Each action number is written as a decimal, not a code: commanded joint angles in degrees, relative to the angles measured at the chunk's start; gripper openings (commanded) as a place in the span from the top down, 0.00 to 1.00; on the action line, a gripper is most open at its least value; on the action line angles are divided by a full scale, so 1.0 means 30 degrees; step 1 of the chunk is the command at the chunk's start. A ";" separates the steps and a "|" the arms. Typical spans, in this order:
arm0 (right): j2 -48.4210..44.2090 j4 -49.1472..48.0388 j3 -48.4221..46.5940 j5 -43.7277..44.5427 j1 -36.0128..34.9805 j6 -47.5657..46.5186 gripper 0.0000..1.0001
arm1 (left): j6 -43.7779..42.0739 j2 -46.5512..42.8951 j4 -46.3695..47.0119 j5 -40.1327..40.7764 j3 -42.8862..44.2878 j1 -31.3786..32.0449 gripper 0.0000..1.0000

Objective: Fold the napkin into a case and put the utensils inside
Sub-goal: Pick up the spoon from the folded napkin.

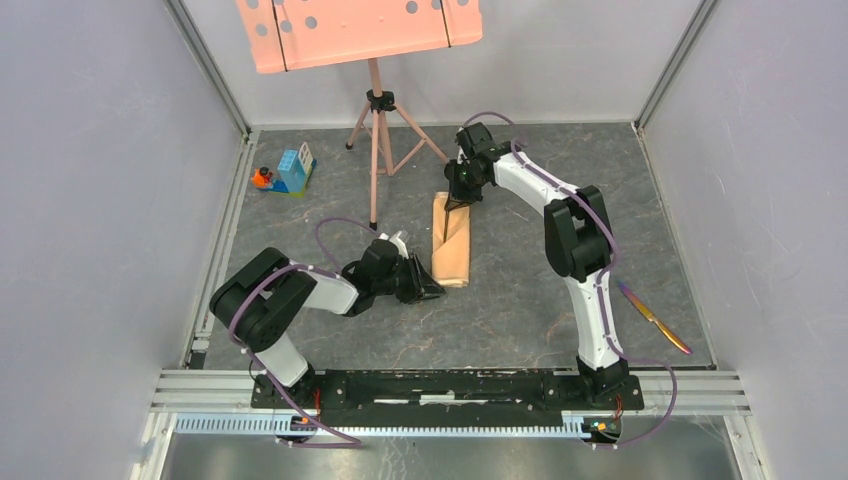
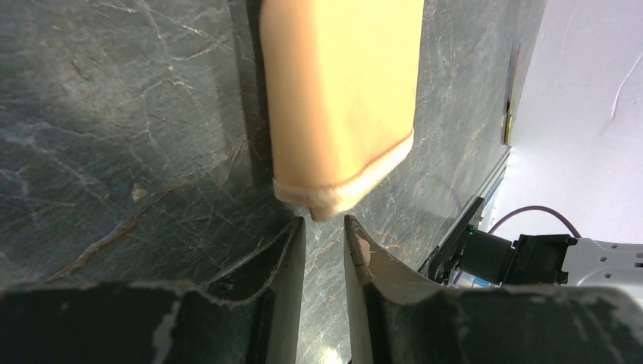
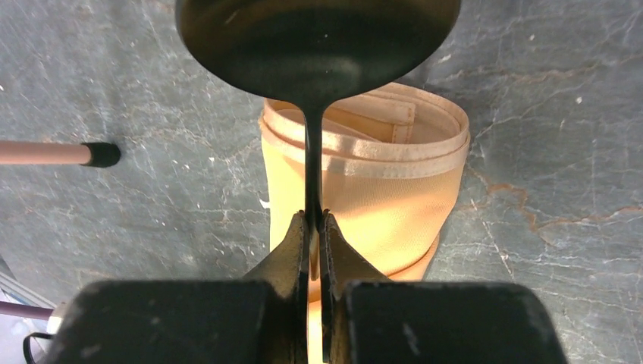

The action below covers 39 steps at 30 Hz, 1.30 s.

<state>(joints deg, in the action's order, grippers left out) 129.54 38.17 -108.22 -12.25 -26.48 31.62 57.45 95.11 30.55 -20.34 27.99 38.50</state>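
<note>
The napkin lies folded as a narrow peach case (image 1: 452, 240) in the middle of the table. My right gripper (image 1: 462, 192) hovers over its far, open end, shut on the thin handle of a black spoon (image 3: 318, 45). The spoon's round head points up toward the wrist camera, above the case's layered mouth (image 3: 379, 129). My left gripper (image 2: 324, 221) is low at the case's near-left corner (image 2: 326, 205), open by a narrow gap, with the cloth corner just past its fingertips and nothing between them. Another utensil, gold and purple (image 1: 655, 318), lies at the right.
A pink music stand (image 1: 375, 120) stands behind the case, its perforated tray (image 1: 360, 30) overhead and one rubber foot (image 3: 98, 154) left of the case. Toy blocks (image 1: 288, 172) sit at the back left. Grey walls close both sides.
</note>
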 commanded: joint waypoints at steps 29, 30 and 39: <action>-0.0355 0.3782 0.0119 -0.1042 -0.1543 -0.0790 1.00 | 0.0274 0.2032 0.1704 0.1791 -0.0649 -0.0043 0.71; -0.0565 0.3451 0.0655 -0.1093 -0.1587 -0.0617 1.00 | 0.0259 0.2027 0.1769 0.1799 -0.0684 -0.0084 0.71; -0.2353 0.2381 0.2675 0.0176 -0.1885 0.0078 1.00 | 0.0303 0.2174 0.2204 0.1708 -0.0921 -0.0416 0.71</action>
<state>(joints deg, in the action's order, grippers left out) 127.50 46.52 -101.78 -13.58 -31.44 30.70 58.28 99.50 40.64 -19.55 26.81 38.28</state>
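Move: The right hand already pinches the spoon's handle, bowl outward and handle end towards the base; the napkin's slanted pocket mouth lies about 9 cm back, roughly in line sideways and 5 cm below. From that hand the napkin's far end is some 3 cm ahead, straight on, and the nearest tripod foot about 16 cm left and 4 cm back. From the left hand, the napkin's near hem is about 2 cm ahead and 2 cm right, at fingertip height. Back towards the base along the folded napkin, about 8 cm and some 3 cm down, the right hand keeps its pinch and slides the spoon's handle end in under the slanted flap, its fingers tipping about 10 degrees steeper. The left hand eases about 1 cm forward so its part-open fingertips come up to either side of the near hem, bracing that end. ##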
